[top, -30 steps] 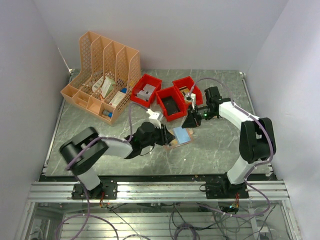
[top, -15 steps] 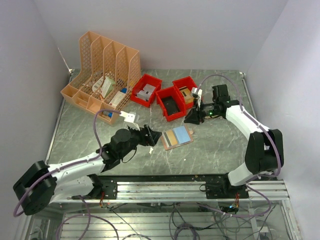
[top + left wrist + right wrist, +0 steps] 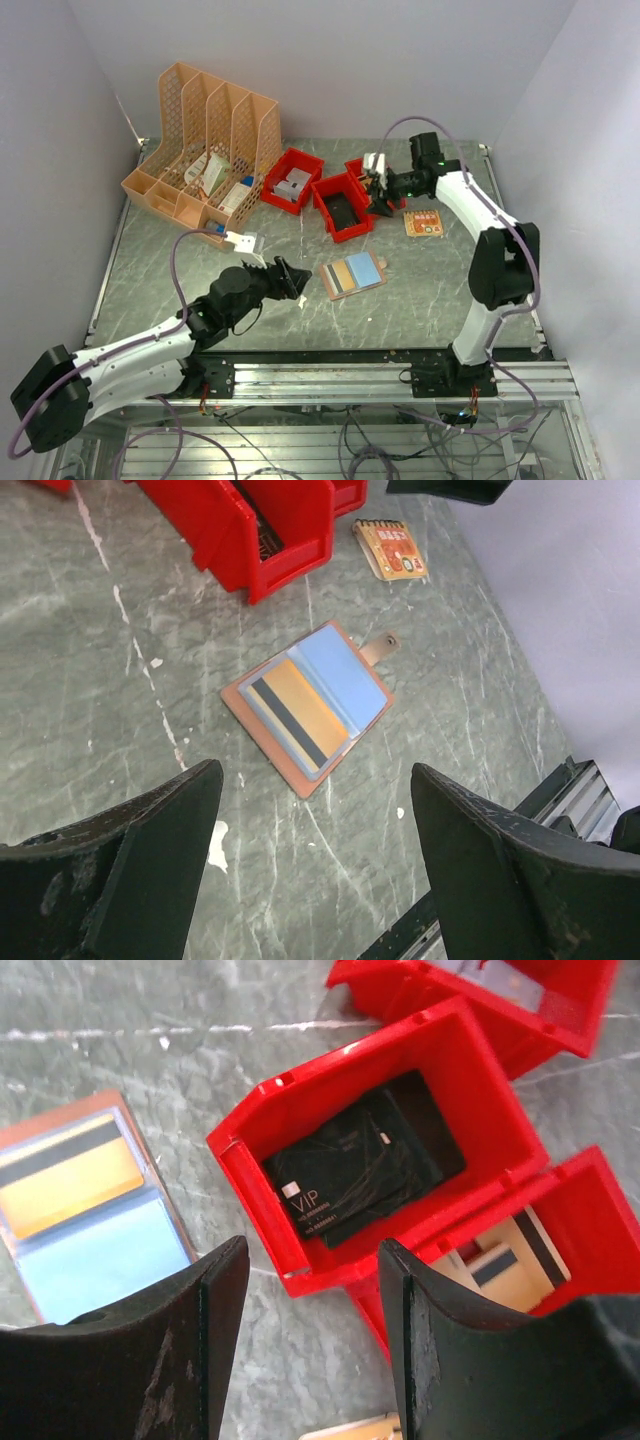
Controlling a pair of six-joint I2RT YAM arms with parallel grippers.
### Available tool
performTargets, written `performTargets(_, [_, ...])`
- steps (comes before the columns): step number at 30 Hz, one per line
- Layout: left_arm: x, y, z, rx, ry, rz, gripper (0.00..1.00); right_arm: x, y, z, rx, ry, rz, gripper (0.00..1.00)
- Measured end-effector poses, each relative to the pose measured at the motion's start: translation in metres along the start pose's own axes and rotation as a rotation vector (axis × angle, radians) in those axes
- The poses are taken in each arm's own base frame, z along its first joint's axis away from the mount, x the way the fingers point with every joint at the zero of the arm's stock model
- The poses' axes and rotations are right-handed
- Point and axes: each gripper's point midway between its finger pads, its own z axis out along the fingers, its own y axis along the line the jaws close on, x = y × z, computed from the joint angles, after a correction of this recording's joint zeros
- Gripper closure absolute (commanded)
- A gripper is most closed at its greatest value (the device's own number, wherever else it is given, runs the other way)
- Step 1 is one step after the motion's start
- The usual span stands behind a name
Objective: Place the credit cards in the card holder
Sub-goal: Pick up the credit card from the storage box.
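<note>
The salmon-pink card holder (image 3: pixel 351 274) lies open and flat on the marble table, showing an orange card with a black stripe (image 3: pixel 300 712) and a light blue card (image 3: pixel 342 675) in its pockets. My left gripper (image 3: pixel 297 280) hovers open just near-left of it, with only bare table between its jaws (image 3: pixel 315 780). My right gripper (image 3: pixel 378 195) is open above the red bins, over the front of the right-hand bin. Black VIP cards (image 3: pixel 365 1175) lie in the middle bin. More cards (image 3: pixel 505 1255) sit in the bin to its right.
Three red bins (image 3: pixel 350 232) stand in a row behind the card holder. An orange lattice file rack (image 3: pixel 205 150) fills the back left. A small orange notepad (image 3: pixel 424 222) lies on the table right of the bins.
Both grippers left the card holder and opened. The left arm drew back toward the near left. The right arm swung back over the red bins. The holder now lies open and free.
</note>
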Motion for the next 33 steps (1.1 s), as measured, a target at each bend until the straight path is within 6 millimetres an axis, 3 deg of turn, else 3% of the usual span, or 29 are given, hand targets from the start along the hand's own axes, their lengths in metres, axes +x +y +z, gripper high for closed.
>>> performTargets(3, [0.004,0.006,-0.004,-0.018,0.007,-0.010,0.13,0.015,0.007,0.026,-0.058,0.081,-0.083,0.55])
performTargets(7, [0.004,0.013,-0.010,-0.044,0.000,-0.015,0.14,0.015,0.020,0.063,-0.119,0.178,-0.209,0.89])
performTargets(10, [0.000,0.014,-0.014,-0.054,-0.012,-0.018,0.14,0.008,0.008,0.084,-0.122,0.209,-0.270,1.00])
performTargets(13, [-0.002,0.017,-0.019,-0.066,-0.023,-0.020,0.14,0.017,-0.013,0.097,-0.099,0.256,-0.296,1.00])
performTargets(17, [-0.004,0.021,-0.024,-0.079,-0.035,-0.024,0.14,0.050,-0.017,0.104,-0.112,0.343,-0.293,1.00])
performTargets(22, [-0.001,0.028,-0.028,-0.101,-0.035,-0.026,0.15,0.081,-0.003,0.105,-0.200,0.419,-0.304,1.00])
performTargets(27, [0.000,0.030,-0.028,-0.109,-0.032,-0.025,0.15,0.083,0.013,0.104,-0.280,0.423,-0.351,1.00])
performTargets(33, [0.004,0.032,-0.027,-0.119,-0.020,-0.020,0.15,0.088,0.045,0.106,-0.381,0.415,-0.381,1.00])
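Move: The black VIP card in the middle red storage box lies about 6 cm left of the right hand, 3 cm ahead and 14 cm below. The yellow-card box is some 10 cm ahead and 3 cm to the right, the left red box about 10 cm ahead and 20 cm left. The open card holder lies about 15 cm back and 3 cm left of the right hand. From the left hand, the black card is roughly 18 cm ahead and 11 cm right. Sinking some 14 cm, the right hand first swings left and a little forward over the middle box, shutting its half-open, empty fingers on the way, then draws back about 5 cm low down, its tips ending inside the box by the near wall. The fingers tip about 30 degrees steeper and the wrist turns counter-clockwise. The left hand, still open, drifts 4 cm left, away from the holder. ##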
